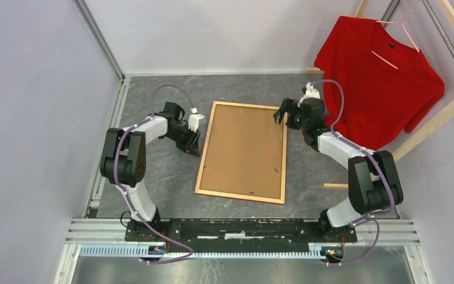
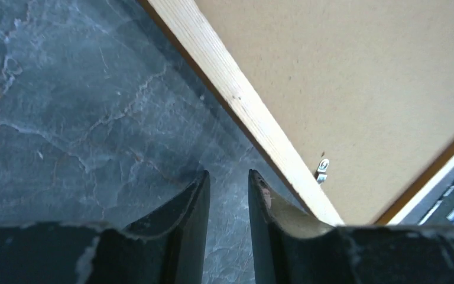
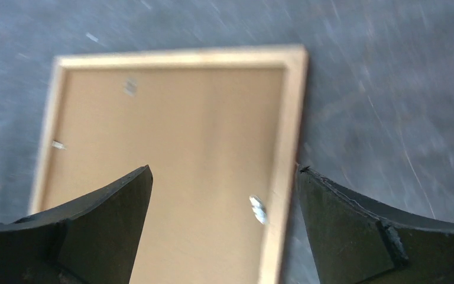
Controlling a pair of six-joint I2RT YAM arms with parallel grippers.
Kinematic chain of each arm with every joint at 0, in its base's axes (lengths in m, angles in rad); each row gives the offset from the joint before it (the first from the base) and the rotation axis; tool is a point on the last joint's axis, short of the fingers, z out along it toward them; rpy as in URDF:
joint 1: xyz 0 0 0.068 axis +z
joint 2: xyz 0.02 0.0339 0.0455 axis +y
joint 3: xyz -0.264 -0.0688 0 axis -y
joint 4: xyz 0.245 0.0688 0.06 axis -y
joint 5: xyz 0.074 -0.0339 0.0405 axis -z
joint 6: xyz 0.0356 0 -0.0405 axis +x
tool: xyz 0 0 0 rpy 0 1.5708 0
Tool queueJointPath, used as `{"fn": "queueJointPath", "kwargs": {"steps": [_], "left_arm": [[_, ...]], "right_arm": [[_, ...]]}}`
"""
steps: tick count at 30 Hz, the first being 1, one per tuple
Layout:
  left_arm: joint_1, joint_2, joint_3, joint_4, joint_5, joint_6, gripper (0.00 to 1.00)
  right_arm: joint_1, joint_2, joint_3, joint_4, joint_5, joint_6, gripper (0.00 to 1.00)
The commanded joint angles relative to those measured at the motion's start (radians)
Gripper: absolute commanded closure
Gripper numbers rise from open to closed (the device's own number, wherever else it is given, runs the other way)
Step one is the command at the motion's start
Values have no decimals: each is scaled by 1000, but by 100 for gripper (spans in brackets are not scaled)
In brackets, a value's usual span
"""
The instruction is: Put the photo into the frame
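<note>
The frame [image 1: 206, 151] lies face down in the middle of the table, with the brown backing board [image 1: 245, 151] sitting inside its rails. The photo is hidden. My left gripper [image 1: 193, 145] is low over the table just outside the frame's left rail [image 2: 236, 100]; its jaws stand a narrow gap apart with only the table top between them [image 2: 229, 177]. A small metal tab [image 2: 322, 168] sits on the backing board [image 2: 354, 77]. My right gripper [image 1: 284, 115] is wide open and empty above the frame's far right corner [image 3: 224, 171], over the rail [image 3: 287, 148] and a tab [image 3: 258, 209].
A red shirt [image 1: 384, 77] hangs on a pink hanger from a pale wooden clothes rack [image 1: 443, 112] at the back right. The rack's foot bar [image 1: 336, 186] lies on the table right of the frame. Walls close in the left and far sides.
</note>
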Motion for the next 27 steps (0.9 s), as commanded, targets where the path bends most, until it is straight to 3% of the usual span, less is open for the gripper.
{"fn": "queueJointPath", "kwargs": {"steps": [1,9,13,17,22,27], "left_arm": [[-48,-66,-81,51,-93,78,62],[-136,-129,-160,59,-105,96,64],[-214,-135,-162,60,-93,88,64],[-320,-114,-143,58,-79,65,63],[-423,-109,-125,-7,-20,105,46],[-404,-171,-65,-221,-11,241,32]], "right_arm": [[-39,45,-73,-16,-15,20,2],[15,269,105,26,-152,48,2],[108,419,335,-54,-168,38,2],[210,622,687,-194,-193,20,2],[261,758,899,-293,-217,14,2],[216,649,890,-329,-133,-63,2]]}}
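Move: The frame lies backing-up between the hands. Its left rail runs about 4 cm to the left hand's right, level with it and barely 1 cm lower; its near left corner is about 16 cm back, its far left corner some 21 cm ahead and 8 cm right. From the right hand, 13 cm up, the far right corner lies about 6 cm ahead and 2 right, and the far left corner 9 ahead and 28 left. Both hands work the frame round counter-clockwise: the left slides low, back about 12 cm and right 8 along the left rail, turning some 30 degrees clockwise and opening wider, a finger against that rail at the end. The wide-open right hand drops 10 cm by the far right corner, then sweeps left and forward with it, rising slightly. ##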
